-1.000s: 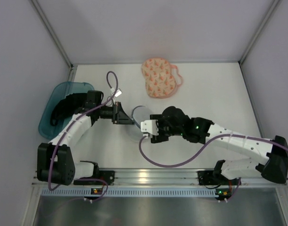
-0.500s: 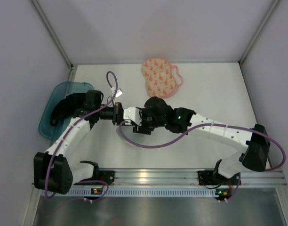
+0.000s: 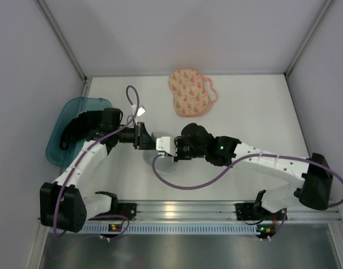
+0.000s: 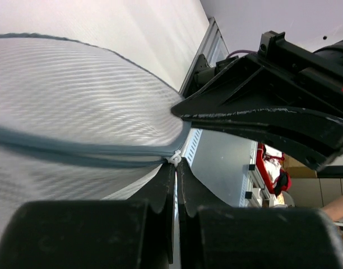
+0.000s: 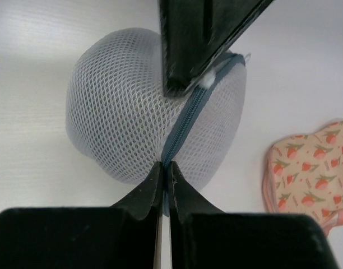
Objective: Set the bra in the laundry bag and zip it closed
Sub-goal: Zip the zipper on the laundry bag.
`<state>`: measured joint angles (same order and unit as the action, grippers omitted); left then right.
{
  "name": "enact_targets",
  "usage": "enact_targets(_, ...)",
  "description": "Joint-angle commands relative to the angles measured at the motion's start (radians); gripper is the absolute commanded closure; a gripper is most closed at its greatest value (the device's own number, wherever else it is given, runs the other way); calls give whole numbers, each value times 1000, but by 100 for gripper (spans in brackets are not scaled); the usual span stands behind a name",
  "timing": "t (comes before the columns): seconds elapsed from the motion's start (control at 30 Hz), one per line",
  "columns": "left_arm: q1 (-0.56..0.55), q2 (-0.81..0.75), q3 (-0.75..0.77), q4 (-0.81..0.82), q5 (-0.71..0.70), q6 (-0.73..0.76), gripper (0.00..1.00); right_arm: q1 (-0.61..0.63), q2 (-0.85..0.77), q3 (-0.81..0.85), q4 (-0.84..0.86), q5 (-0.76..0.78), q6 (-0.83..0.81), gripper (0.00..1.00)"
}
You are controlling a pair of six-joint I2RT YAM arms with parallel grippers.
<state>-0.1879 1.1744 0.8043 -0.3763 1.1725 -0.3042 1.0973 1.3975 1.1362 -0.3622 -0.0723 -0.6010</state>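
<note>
The laundry bag (image 5: 121,112) is a round white mesh pouch with a blue-grey zip (image 5: 185,120), held up off the table (image 3: 166,159) between both grippers. My right gripper (image 5: 165,165) is shut on the near end of the zip tape. My left gripper (image 4: 176,163) is shut on the small white pull at the zip's other end, and its black fingers (image 5: 194,45) show from above in the right wrist view. From overhead the two grippers (image 3: 144,136) (image 3: 156,143) meet tip to tip over the bag. The bra (image 3: 188,92), peach, two-lobed and printed, with a pink strap, lies flat at the back (image 5: 309,168), outside the bag.
A teal plastic bin (image 3: 59,131) stands at the left edge, partly under the left arm. A purple cable (image 3: 132,98) loops above the left wrist. White walls enclose the table on three sides, and a metal rail (image 3: 182,210) runs along the near edge.
My right gripper has swung in from the right to the bag and shut on the zip. The left gripper stayed shut at the zip's other end.
</note>
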Motion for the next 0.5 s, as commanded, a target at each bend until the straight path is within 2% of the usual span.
enact_targets(0.0, 37, 8, 62, 30, 24, -7, 100, -4, -135, -99, -18, 49, -42, 100)
enact_targets(0.13, 51, 31, 84, 30, 10, 11, 100, -16, -235, -257, -3, 68, -95, 100)
enact_targets(0.27, 51, 51, 98, 30, 9, 11, 100, -20, -293, -345, 32, 104, -128, 98)
enact_targets(0.3, 50, 51, 99, 30, 15, 19, 100, -22, -287, -345, 19, 108, -128, 92)
enact_targets(0.33, 48, 48, 99, 30, 18, 23, 100, -20, -282, -331, 14, 109, -122, 74)
enact_targets(0.4, 41, 34, 96, 30, 21, 36, 100, -24, -267, -306, 8, 111, -108, 58)
enact_targets(0.43, 38, 31, 95, 30, 16, 37, 100, -25, -261, -271, 9, 108, -97, 46)
enact_targets(0.47, 31, 24, 90, 30, 10, 40, 100, -28, -253, -251, 8, 105, -77, 42)
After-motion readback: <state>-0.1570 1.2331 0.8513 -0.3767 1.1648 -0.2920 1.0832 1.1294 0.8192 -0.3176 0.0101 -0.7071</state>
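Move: The right hand already pinches the laundry bag's blue zipper band, and the white zipper pull, in the left hand's shut fingers, lies about 6 cm to its left, 1 cm ahead and 2 cm higher. The bag's mesh body hangs some 4 cm to its left and 6 cm below, about level fore and aft. The strawberry cloth lies roughly 25 cm ahead of it, 9 cm to the right and 16 cm lower. For the left hand the pull is right at the fingertips. Rightward and slightly down, the right hand draws the pinched zipper band away from the left hand, going about 6 cm before its fingers spread and let go; it carries on another 1 cm or so right and down, open. The left hand keeps the white pull pinched and eases some 2 cm forward. ##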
